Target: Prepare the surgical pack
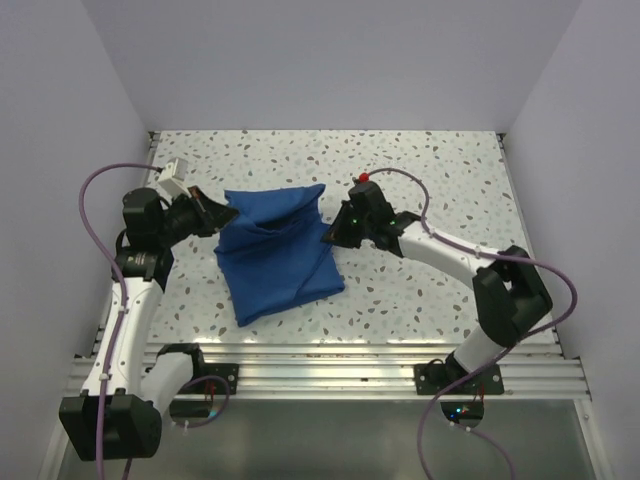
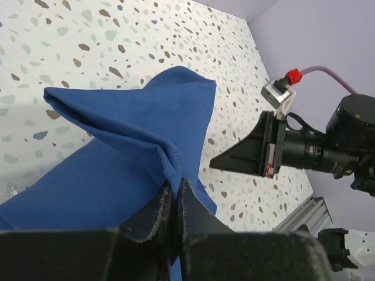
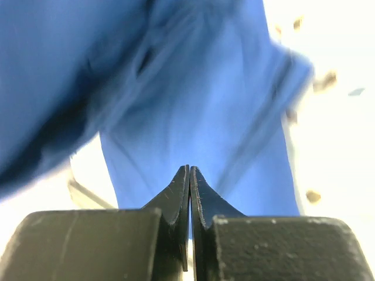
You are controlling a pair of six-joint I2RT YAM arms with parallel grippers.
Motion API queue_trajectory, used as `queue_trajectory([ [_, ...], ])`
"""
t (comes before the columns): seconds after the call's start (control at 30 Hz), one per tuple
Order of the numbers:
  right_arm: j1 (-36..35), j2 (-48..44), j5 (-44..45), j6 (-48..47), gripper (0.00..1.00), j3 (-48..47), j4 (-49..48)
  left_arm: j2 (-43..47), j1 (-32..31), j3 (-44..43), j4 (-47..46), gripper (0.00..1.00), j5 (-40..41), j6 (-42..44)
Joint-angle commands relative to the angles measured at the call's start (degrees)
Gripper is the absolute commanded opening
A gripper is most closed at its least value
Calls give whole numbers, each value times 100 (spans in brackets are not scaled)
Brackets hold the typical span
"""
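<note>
The royal-blue drape [image 1: 275, 250] lies bunched and folded on the speckled table, raised by my left gripper. My left gripper [image 1: 218, 218] is shut on its left edge; in the left wrist view the cloth [image 2: 117, 129] runs up into the closed tips of that gripper [image 2: 176, 184]. My right gripper [image 1: 330, 237] is at the drape's right edge, shut, and the cloth [image 3: 193, 88] lies beyond its empty tips [image 3: 190, 170]. The tray, steel instruments, gauze squares and clear packet are out of view.
The speckled table [image 1: 430, 170] is boxed in by pale walls at the back and on both sides. An aluminium rail [image 1: 340, 370] runs along the near edge by the arm bases. The right arm's wrist [image 2: 304, 146] shows in the left wrist view.
</note>
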State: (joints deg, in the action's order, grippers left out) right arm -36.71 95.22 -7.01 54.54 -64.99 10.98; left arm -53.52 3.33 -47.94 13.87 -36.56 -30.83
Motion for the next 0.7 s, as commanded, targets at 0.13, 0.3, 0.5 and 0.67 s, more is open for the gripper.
queue_trajectory([
  [0.13,-925,-1110,-47,213,0,1731,-736,447,27,-189,-95,0,-677,6],
  [0.3,-1408,-1295,84,812,0,2771,-2079,684,27,-5,-104,0,-835,16],
  [0.5,-1497,-699,-178,1067,0,3133,-3425,895,27,452,-297,0,-1143,-20],
  [0.67,-1602,-6,-284,1391,0,2966,-3979,1229,27,839,-332,0,-1257,16],
])
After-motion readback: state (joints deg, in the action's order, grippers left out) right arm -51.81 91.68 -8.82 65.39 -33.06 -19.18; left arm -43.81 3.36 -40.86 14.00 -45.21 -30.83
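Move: From the right gripper, which is shut and empty, the right part of the drape's near edge lies about 12 cm back, 2 cm left and 11 cm below. The drape's near-right corner is 10 cm back and 4 cm right, its near-left corner 18 cm back and 20 cm left. From the left gripper, already holding a raised flap, that same edge stretch lies roughly 15 cm back, 16 cm right and 25 cm below. Sweep the shut right gripper back about 15 cm, sinking some 9 cm to the drape's near edge on the right, then ease it left 2–3 cm along the table against that edge. Meanwhile keep the left gripper's pinch on the raised flap and draw it back about 5 cm and slightly right, rising a little and sinking again, turning slightly clockwise. ##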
